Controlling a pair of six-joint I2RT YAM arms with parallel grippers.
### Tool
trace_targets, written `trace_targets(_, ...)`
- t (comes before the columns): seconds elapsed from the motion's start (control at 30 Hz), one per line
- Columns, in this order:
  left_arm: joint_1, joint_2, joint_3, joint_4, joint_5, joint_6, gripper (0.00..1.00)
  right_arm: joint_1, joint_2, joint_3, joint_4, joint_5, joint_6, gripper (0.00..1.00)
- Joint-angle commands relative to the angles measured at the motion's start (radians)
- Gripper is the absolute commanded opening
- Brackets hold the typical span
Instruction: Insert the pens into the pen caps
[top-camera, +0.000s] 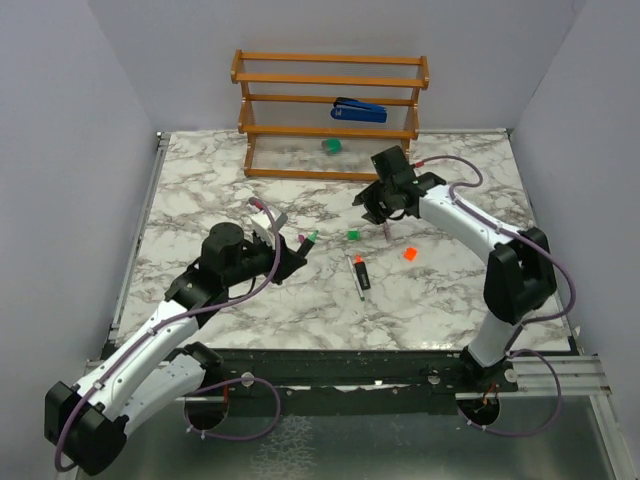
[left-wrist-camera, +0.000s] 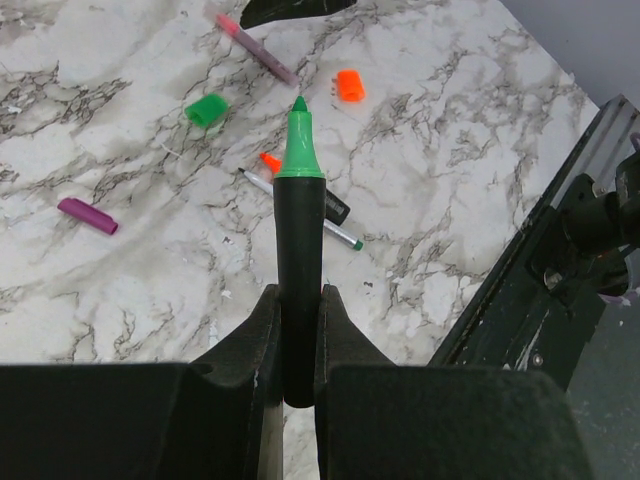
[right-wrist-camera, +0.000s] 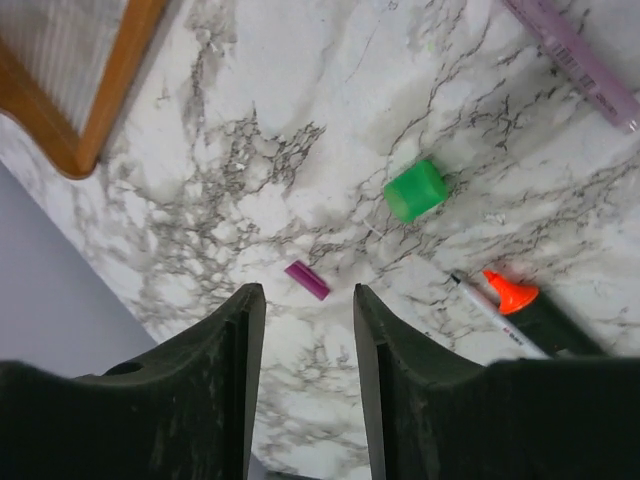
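My left gripper (left-wrist-camera: 300, 295) is shut on the black barrel of the green-tipped pen (left-wrist-camera: 299, 200), which points forward above the table. Ahead of it lie a green pen cap (left-wrist-camera: 207, 110), an orange cap (left-wrist-camera: 349, 85), a magenta cap (left-wrist-camera: 88, 215) and a thin pink pen (left-wrist-camera: 257, 47). The orange-tipped pen (left-wrist-camera: 333, 207) and a thin grey pen (left-wrist-camera: 345, 238) lie side by side, partly behind the held pen. My right gripper (right-wrist-camera: 305, 300) hangs open and empty over the marble, behind the green cap. The magenta cap is to its left.
A wooden rack (top-camera: 330, 115) stands at the back with a blue stapler (top-camera: 358, 110) on a shelf and a green block (top-camera: 331, 146) below. The table's dark front rail (left-wrist-camera: 560, 230) runs to the right of my left gripper. Grey walls enclose the table.
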Motion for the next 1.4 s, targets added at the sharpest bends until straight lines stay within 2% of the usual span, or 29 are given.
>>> trace_targets(0.0,-0.004,0.040,0.028,0.010,0.019,0.023,0.00,-0.011,0.161,0.095,-0.022,-0.099,-0.073,0.48)
trace_targets(0.13,-0.004,0.071,0.030,0.013,0.020,0.043,0.00,-0.015,0.295,0.217,-0.148,-0.153,0.031,0.47)
trace_targets(0.33,-0.001,0.084,0.027,0.022,0.034,0.052,0.00,-0.015,0.387,0.253,-0.149,-0.225,0.147,0.44)
trace_targets(0.73,0.007,0.101,0.031,0.030,0.090,0.059,0.00,-0.015,0.356,0.205,-0.205,-0.191,0.287,0.44)
trace_targets(1.03,0.007,0.088,0.029,0.029,0.097,0.060,0.00,-0.017,0.364,0.187,-0.254,-0.192,0.336,0.49)
trace_targets(1.23,0.007,0.083,0.029,0.024,0.100,0.063,0.00,-0.025,0.367,0.182,-0.243,-0.181,0.341,0.66)
trace_targets(1.37,0.007,0.085,0.029,0.024,0.102,0.064,0.00,-0.031,0.370,0.172,-0.241,-0.181,0.351,0.68)
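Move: The green cap lies on the table about 3 cm to the left of the empty right gripper, level with it fore and aft, and roughly 13 cm below. A pink pen lies some 8 cm to the right of the cap and 3 cm farther out; the orange cap is about 13 cm to the right of it and 5 cm nearer. The black orange-tipped pen sits around 11 cm back from this hand and 1 cm left. From the left hand, the green cap lies about 17 cm ahead, 13 cm right and 20 cm below. Drop the right gripper about 11 cm towards the green cap, most of it early, swinging left on the way and easing slightly back at the end. Tip the fingers down by some 30 degrees with a small clockwise turn, and open them wider to straddle the space over the cap. Keep the green-tipped pen gripped in the left hand and lower it slightly. ##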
